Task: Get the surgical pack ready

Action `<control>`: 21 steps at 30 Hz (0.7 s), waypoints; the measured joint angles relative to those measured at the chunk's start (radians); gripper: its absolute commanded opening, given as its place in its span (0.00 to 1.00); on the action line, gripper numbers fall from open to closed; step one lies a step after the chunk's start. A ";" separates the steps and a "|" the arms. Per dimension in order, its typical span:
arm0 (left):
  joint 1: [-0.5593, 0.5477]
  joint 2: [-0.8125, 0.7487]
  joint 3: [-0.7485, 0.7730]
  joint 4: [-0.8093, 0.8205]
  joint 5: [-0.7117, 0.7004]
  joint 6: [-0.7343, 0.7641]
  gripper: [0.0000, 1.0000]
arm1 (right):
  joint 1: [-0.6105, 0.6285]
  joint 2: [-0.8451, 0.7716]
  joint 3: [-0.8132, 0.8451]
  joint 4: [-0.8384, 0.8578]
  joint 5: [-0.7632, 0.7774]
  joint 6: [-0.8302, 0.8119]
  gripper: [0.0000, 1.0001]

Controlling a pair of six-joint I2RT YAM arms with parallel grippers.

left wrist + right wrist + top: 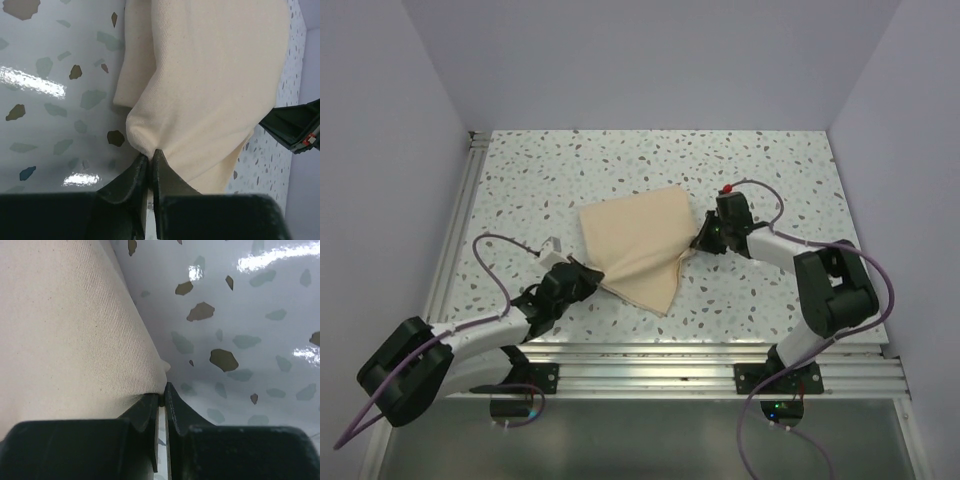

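Observation:
The surgical pack shows as a folded tan cloth [635,240] lying in the middle of the speckled table, with a pointed fold toward the near edge. My left gripper [592,272] is shut on the cloth's near-left edge; in the left wrist view the fingertips [150,154] pinch a bunched fold of cloth [210,75]. My right gripper [700,240] is shut on the cloth's right edge; in the right wrist view its tips [164,389] clamp the corner of the cloth [65,325]. Whatever is inside the cloth is hidden.
An aluminium rail [460,230] runs along the table's left side and another [720,360] along the near edge. Plain walls enclose the left, back and right. The right arm's black gripper body [295,127] shows at the right edge of the left wrist view.

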 measured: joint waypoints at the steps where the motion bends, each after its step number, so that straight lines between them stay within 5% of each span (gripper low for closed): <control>1: -0.015 0.005 0.000 -0.006 -0.018 -0.010 0.14 | -0.005 0.018 0.020 -0.005 -0.010 -0.010 0.09; 4: -0.045 0.054 0.011 -0.034 -0.051 -0.027 0.23 | -0.013 0.046 0.064 -0.029 -0.022 -0.034 0.21; 7: -0.073 0.089 0.020 -0.100 -0.092 -0.037 0.53 | -0.027 0.045 0.076 -0.048 -0.013 -0.062 0.34; 12: -0.085 -0.006 0.019 -0.186 -0.111 -0.009 0.58 | -0.042 -0.010 0.065 -0.100 0.026 -0.094 0.59; 21: -0.085 -0.156 0.122 -0.379 -0.099 0.268 0.72 | 0.040 -0.285 -0.050 -0.183 0.110 -0.055 0.59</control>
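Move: Between both pairs of shut fingers are pinched edges of the cloth-wrapped surgical pack; its middle lies about 10 cm ahead of the left hand, 11 cm to its right and 2 cm lower. From the right hand the middle is some 16 cm left and 2 cm ahead, slightly lower; the near flap sits about 13 cm back and 12 cm left, the far right cloth corner roughly 17 cm ahead and 5 cm left. Letting go of the cloth with both hands, the left dips about 3 cm and eases back and a little left as its fingers open, then rises about 5 cm while rolling its left side up some 20 degrees. The right finishes a short forward pull, opens, shifts a few centimetres to its right, then lifts about 5 cm and backs off. ##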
